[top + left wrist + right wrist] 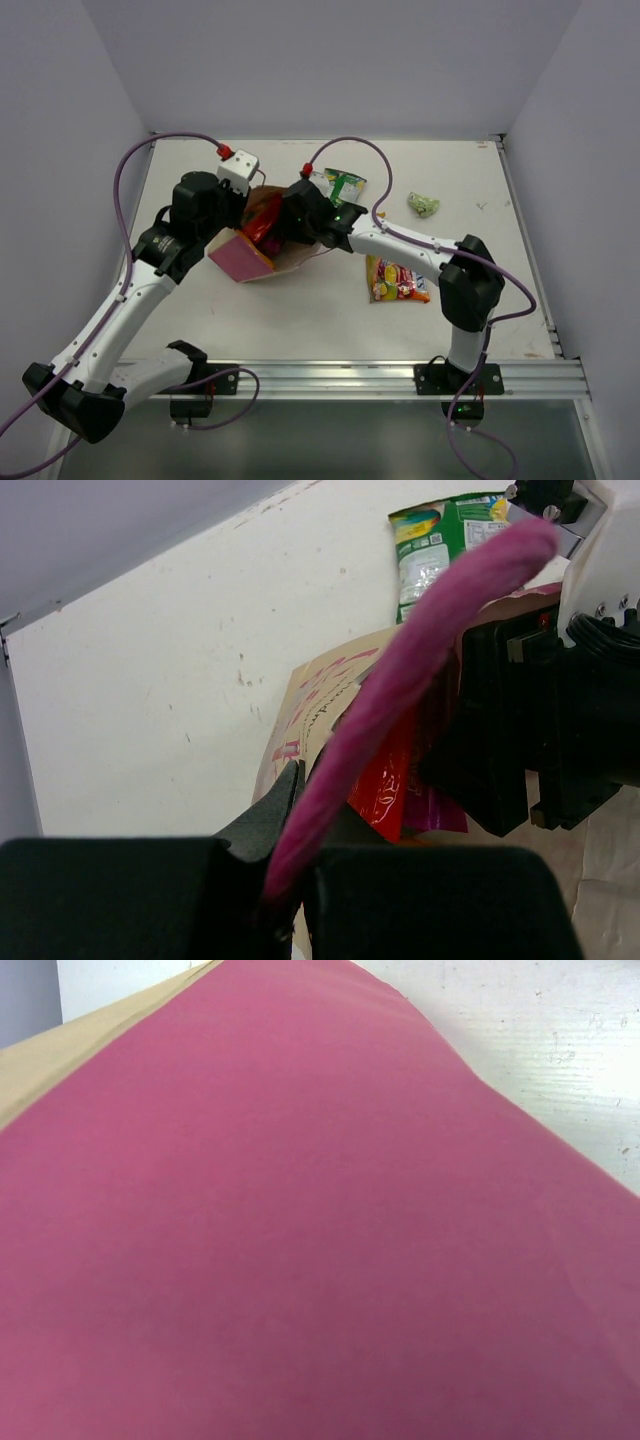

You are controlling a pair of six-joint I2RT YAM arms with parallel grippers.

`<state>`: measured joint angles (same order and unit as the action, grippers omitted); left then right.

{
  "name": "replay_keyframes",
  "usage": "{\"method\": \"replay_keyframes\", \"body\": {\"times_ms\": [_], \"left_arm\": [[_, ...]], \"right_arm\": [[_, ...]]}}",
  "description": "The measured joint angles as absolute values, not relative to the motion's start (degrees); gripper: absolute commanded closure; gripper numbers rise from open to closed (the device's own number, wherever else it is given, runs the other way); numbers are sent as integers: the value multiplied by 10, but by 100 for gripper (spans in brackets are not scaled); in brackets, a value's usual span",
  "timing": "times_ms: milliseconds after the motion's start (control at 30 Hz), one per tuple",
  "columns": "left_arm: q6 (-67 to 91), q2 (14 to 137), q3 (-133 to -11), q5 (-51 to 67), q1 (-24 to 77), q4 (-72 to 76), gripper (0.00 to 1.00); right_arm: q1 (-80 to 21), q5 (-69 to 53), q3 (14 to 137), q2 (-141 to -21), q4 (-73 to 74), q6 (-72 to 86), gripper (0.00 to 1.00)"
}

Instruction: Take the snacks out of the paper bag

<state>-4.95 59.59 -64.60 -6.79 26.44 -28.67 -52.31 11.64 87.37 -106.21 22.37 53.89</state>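
Observation:
The paper bag (243,259) lies tilted on the table with its mouth facing up. My left gripper (300,810) is shut on the bag's pink rope handle (420,650) and holds it up. A red packet (385,780) and a magenta one (440,815) show inside the mouth, next to the beige lettered face (310,695). My right gripper (292,220) reaches into the mouth and its fingers are hidden. In the right wrist view the bag's pink side (320,1240) fills nearly the whole picture. On the table lie a green packet (345,185), a yellow-red candy bag (395,280) and a pale green piece (423,204).
The green packet (440,550) lies just behind the bag, close to the right wrist. Walls close the table at the back and on both sides. A metal rail (360,378) runs along the near edge by the arm bases.

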Motion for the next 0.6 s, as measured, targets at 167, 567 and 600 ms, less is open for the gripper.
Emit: {"method": "replay_keyframes", "body": {"times_ms": [167, 567, 600], "left_arm": [[-49, 596, -646, -68, 264, -287, 100], [-49, 596, -646, -82, 264, -288, 100], [-49, 597, -646, -84, 264, -288, 100]], "right_arm": [[-518, 112, 874, -1069, 215, 544, 72], [-513, 91, 874, -1064, 189, 472, 100], [-513, 86, 874, -1058, 190, 460, 100]]}}
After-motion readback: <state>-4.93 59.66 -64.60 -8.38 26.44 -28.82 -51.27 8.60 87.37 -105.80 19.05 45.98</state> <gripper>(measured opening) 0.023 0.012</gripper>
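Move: The purple snack stands in the open bag about 3 cm to the right hand's left, some 1 cm back and 3 cm lower. The red snack is about 7 cm left and 1 cm ahead; an orange-edged pack sits 4 cm back and 8 cm left. The green packet lies on the table, roughly 13 cm ahead and 14 cm right. From the left hand the purple snack is about 8 cm right, 2 cm back and 12 cm below. Ease the half-open right gripper about 1 cm forward inside the bag beside the purple snack, closing the fingers fully from half open. Then start lifting, a little over 1 cm up, with the wrist turning slightly counter-clockwise and the fingertips tipping up a few degrees. Hold the bag's rim still with the shut left gripper. ##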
